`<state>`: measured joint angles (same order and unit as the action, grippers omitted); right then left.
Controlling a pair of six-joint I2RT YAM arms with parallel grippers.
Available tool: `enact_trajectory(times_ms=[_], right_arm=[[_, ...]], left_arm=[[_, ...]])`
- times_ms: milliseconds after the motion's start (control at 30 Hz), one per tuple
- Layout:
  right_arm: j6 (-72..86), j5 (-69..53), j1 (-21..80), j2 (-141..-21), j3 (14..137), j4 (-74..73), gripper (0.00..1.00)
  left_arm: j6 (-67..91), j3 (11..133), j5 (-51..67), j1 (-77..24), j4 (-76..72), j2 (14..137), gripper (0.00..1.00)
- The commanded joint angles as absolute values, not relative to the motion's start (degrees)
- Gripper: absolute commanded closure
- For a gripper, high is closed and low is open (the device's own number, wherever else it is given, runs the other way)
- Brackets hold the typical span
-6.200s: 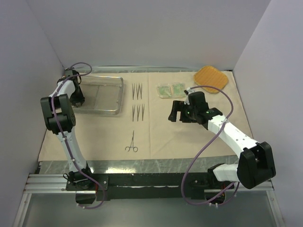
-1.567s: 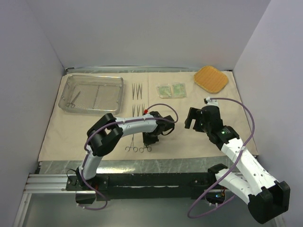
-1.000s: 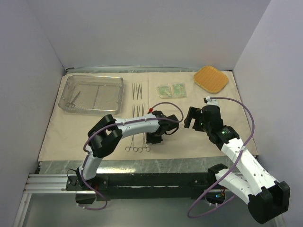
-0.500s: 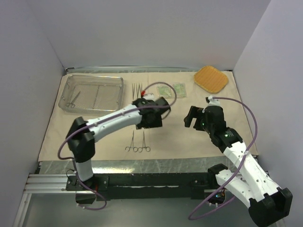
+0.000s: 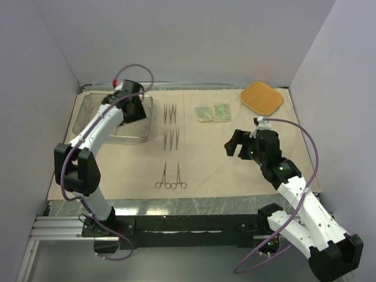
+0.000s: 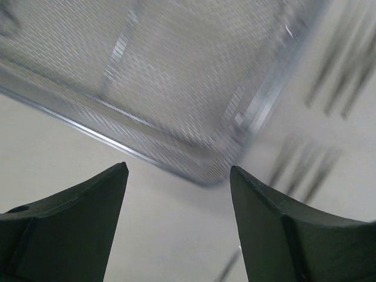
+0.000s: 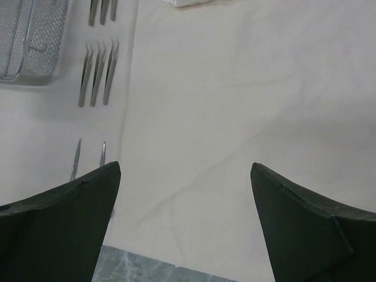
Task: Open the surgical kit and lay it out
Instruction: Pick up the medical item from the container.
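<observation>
The beige wrapping cloth (image 5: 235,176) lies spread flat. At its back left stands the steel mesh tray (image 5: 94,126), and my left gripper (image 5: 135,111) hovers open and empty over the tray's right end. In the left wrist view the open left gripper (image 6: 179,167) frames a tray corner (image 6: 205,173). Two sets of tweezers (image 5: 170,113) (image 5: 171,139) lie right of the tray. Two forceps (image 5: 171,178) lie side by side near the front. Two green-white packets (image 5: 212,111) sit behind the middle. My right gripper (image 5: 232,144) (image 7: 185,164) is open over bare cloth.
An orange woven pad (image 5: 262,98) lies at the back right corner. The grey marble table edge (image 7: 147,270) runs along the cloth's near side. Walls close in the left, back and right. The left arm covers part of the tray.
A second forceps now lies beside the first. My left gripper opened, let it go, and swung from the front middle back to the tray. The right arm has barely shifted.
</observation>
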<state>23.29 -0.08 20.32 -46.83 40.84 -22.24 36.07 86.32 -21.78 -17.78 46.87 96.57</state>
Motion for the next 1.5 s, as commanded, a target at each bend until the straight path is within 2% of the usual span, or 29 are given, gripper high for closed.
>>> enact_trajectory(times_ms=[0, 300, 600, 933, 1167, 1200, 1267, 1300, 1400, 1467], right_arm=[[23.11, -1.23, 20.04, -47.63, 40.52, -18.11, 0.00], [24.52, -2.81, 20.04, -55.36, 42.89, -15.12, 0.00], [22.86, -3.25, 19.95, -61.08, 45.61, -14.59, 0.00], [21.10, -3.25, 19.95, -66.79, 48.07, -15.29, 0.00], [20.65, -3.34, 19.95, -67.59, 48.25, -14.85, 0.00], [20.48, -3.34, 20.04, -67.50, 48.25, -14.77, 0.00], [20.48, -3.25, 19.87, -67.50, 48.25, -14.77, 0.00], [20.48, -3.25, 19.95, -67.59, 48.25, -14.59, 0.00], [20.48, -3.34, 20.04, -67.67, 48.34, -14.50, 0.00], [20.57, -3.43, 20.04, -67.76, 48.34, -14.50, 0.00]], left_arm=[[21.11, 93.15, -22.77, -6.45, 41.84, 100.45, 0.23], [10.55, 101.25, -12.04, 7.46, 35.34, 114.60, 0.19], [5.63, 101.78, -9.32, 12.65, 32.08, 121.90, 0.20], [4.04, 101.78, -7.47, 13.10, 32.17, 127.52, 0.23], [3.78, 102.31, -6.24, 13.10, 34.10, 128.41, 0.41], [3.87, 102.22, -5.46, 13.10, 34.36, 128.06, 0.48], [4.30, 101.60, -4.92, 13.01, 34.19, 126.74, 0.53], [4.31, 101.25, -4.57, 12.92, 34.02, 126.30, 0.63], [4.39, 101.25, -3.60, 12.31, 34.45, 124.98, 0.71], [4.31, 101.34, -3.78, 11.87, 34.54, 124.72, 0.72]])
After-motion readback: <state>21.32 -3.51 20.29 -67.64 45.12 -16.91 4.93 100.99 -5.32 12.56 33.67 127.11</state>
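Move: The medical item, a scissors-like clamp, lies in the container about 11 cm ahead of the left gripper, 21 cm to its left and 14 cm below. The container's middle is some 14 cm ahead and 10 cm left; its near right corner is about 1 cm ahead and 7 cm right. The nearer tweezers lie 1 cm ahead and 20 cm right. From the right gripper, the item is roughly 24 cm ahead and 68 cm left, 17 cm down. Sweep the empty left gripper some 22 cm left and 9 cm forward across the container, nearly level at first, then sink about 13 cm to the medical item, tipping the fingers about 10 degrees steeper. Down there, ease back right 2 cm while closing the fingers most of the way around its shanks near the rings. Let the open right gripper drop 6 cm and go 4 cm forward over bare cloth. ##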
